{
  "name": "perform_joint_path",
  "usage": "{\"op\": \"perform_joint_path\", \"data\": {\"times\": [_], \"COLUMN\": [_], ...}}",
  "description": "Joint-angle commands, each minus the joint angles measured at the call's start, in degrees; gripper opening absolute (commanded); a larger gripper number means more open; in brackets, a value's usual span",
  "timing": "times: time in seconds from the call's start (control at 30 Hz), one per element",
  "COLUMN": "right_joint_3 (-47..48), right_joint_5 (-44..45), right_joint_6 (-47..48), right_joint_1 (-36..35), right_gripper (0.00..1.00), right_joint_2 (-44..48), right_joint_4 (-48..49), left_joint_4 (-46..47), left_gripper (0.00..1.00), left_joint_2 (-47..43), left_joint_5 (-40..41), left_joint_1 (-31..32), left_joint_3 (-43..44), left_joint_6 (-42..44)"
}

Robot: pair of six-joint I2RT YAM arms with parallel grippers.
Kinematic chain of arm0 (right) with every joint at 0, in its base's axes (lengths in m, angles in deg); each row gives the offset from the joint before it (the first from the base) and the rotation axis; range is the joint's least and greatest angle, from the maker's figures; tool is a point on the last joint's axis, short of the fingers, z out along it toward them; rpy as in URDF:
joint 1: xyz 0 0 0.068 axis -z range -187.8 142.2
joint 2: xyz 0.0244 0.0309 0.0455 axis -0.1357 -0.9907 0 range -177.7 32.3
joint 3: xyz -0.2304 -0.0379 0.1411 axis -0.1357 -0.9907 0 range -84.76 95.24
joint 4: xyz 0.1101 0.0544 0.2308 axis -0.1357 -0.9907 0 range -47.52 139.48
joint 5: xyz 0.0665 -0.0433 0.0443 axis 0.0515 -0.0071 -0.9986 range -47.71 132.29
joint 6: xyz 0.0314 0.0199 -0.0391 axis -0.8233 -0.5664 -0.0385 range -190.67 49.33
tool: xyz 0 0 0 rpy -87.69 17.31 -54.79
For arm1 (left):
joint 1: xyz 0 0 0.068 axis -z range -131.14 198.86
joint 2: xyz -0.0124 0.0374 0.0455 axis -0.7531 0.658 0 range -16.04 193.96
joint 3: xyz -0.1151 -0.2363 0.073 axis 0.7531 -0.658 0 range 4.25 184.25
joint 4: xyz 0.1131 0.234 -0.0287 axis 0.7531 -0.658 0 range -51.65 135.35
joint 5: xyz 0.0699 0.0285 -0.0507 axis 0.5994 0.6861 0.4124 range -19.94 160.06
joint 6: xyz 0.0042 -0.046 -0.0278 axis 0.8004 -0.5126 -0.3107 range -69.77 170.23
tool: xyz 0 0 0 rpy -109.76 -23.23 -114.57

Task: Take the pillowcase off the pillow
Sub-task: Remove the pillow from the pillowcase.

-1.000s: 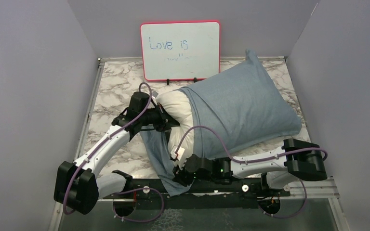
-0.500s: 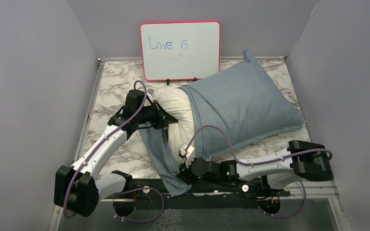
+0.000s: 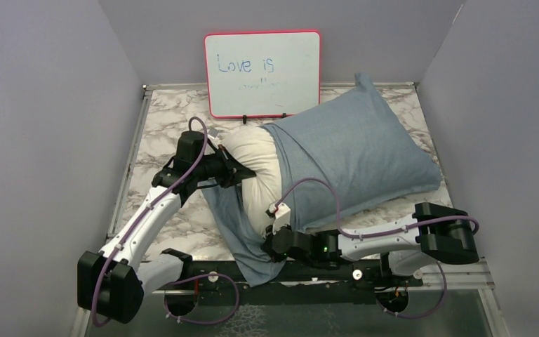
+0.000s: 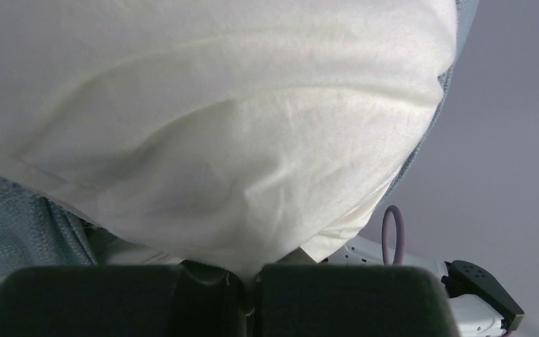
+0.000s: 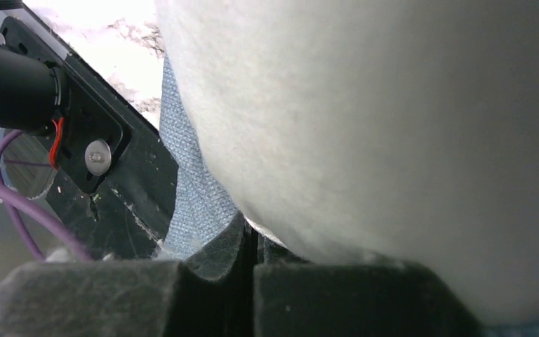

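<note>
The white pillow lies on the marble table with its left end bare. The blue-grey pillowcase covers its right part, and a loose strip of it trails to the front edge. My left gripper is shut on a fold of the pillow's white fabric, which runs down between the jaws. My right gripper is shut under the pillow's near corner. Its tips touch the pillow beside the pillowcase. Whether any cloth is caught there does not show.
A red-framed whiteboard stands at the back, just left of the pillow's far corner. Grey walls close in on both sides. The black base rail runs along the front edge, with purple cables looping over both arms.
My right gripper has shut and shifted a little against the pillow's near corner. The left arm has drawn back to the left, still gripping the pillow.
</note>
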Motion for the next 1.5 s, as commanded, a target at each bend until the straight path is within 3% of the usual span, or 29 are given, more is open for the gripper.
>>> {"op": "perform_joint_path", "data": {"times": [0.0, 0.1, 0.2, 0.3, 0.4, 0.53, 0.57, 0.6, 0.73, 0.83, 1.07, 1.17, 1.33, 1.47], "right_joint_3": [0.83, 4.38, 4.71, 2.40, -2.74, -5.25, -4.57, -3.39, 2.86, 4.94, 1.51, 1.94, 1.38, 0.91], "right_joint_5": [1.30, 13.22, 17.23, 14.73, 6.09, -2.38, -4.03, -4.79, -5.05, -4.15, -9.02, -9.66, -10.75, -11.64], "right_joint_6": [-5.90, -21.79, -26.73, -18.58, -5.26, -0.10, 0.74, 1.20, 1.08, -0.75, -1.04, -0.35, -0.78, -1.66], "right_joint_1": [-1.26, -1.13, -0.95, -0.74, -0.46, -0.46, -0.46, -0.38, -0.14, 0.94, 4.80, 4.90, 4.90, 4.90], "right_gripper": [0.01, 0.01, 0.01, 0.00, 0.01, 0.01, 0.01, 0.01, 0.01, 0.01, 0.00, 0.00, 0.01, 0.01], "right_joint_2": [-2.01, -3.74, -4.13, -2.56, 1.72, 7.53, 8.18, 8.41, 6.49, 5.17, 6.94, 6.27, 5.87, 7.00], "right_joint_4": [-18.92, -37.28, -43.18, -35.50, -18.47, -7.56, -6.24, -6.46, -10.98, -12.50, -2.28, -2.37, -0.80, 1.59], "left_joint_4": [15.11, 20.68, 19.86, 14.72, 14.10, 9.27, 8.82, 8.67, 8.53, 5.58, -5.62, -6.08, -5.13, -5.12], "left_gripper": [0.00, 0.00, 0.00, 0.00, 0.00, 0.00, 0.04, 0.14, 0.65, 0.82, 0.89, 0.89, 0.87, 0.87], "left_joint_2": [-4.61, -5.53, -6.76, -7.32, -7.34, -5.54, -5.25, -5.24, -8.15, -12.00, -22.19, -24.78, -21.97, -19.74], "left_joint_5": [3.89, 1.37, 2.33, 4.91, 4.98, 4.66, 3.50, 1.99, -1.08, -2.55, -2.96, -7.29, -11.66, -9.48], "left_joint_1": [-2.62, -2.96, -3.10, -3.34, -3.76, -3.76, -3.76, -3.76, -3.75, -3.76, -3.76, -3.76, -3.16, -1.47], "left_joint_3": [4.06, 2.26, 3.10, 5.58, 6.22, 6.62, 5.44, 3.90, -5.27, -10.10, -13.79, -15.67, -12.94, -12.85], "left_joint_6": [-5.07, -10.75, -11.22, -8.70, -7.79, 0.23, 2.26, 3.80, 7.48, 10.23, 15.43, 16.52, 20.65, 22.41]}}
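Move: The left hand, shut on the white pillow cloth, has the middle of the pillow's bare end about 2 cm back, 2 cm to its right and 7 cm below; the hanging pillowcase flap lies some 18 cm back, 5 cm left and 16 cm below. From the right hand, shut at the near edge, the bare end is roughly 20 cm ahead, 2 cm left and 7 cm up, the flap 3 cm ahead, 9 cm left and slightly below. Gripping the white pillow cloth, the left fingers pull it up about 2 cm, then open wide and let go; the left hand draws back some 8 cm, sinking and edging left over the bare end while the wrist tips down about 15 degrees. The right fingers stay shut on the pillowcase edge, swing right and forward with a clockwise turn, then return left and back, rising about 3 cm. ##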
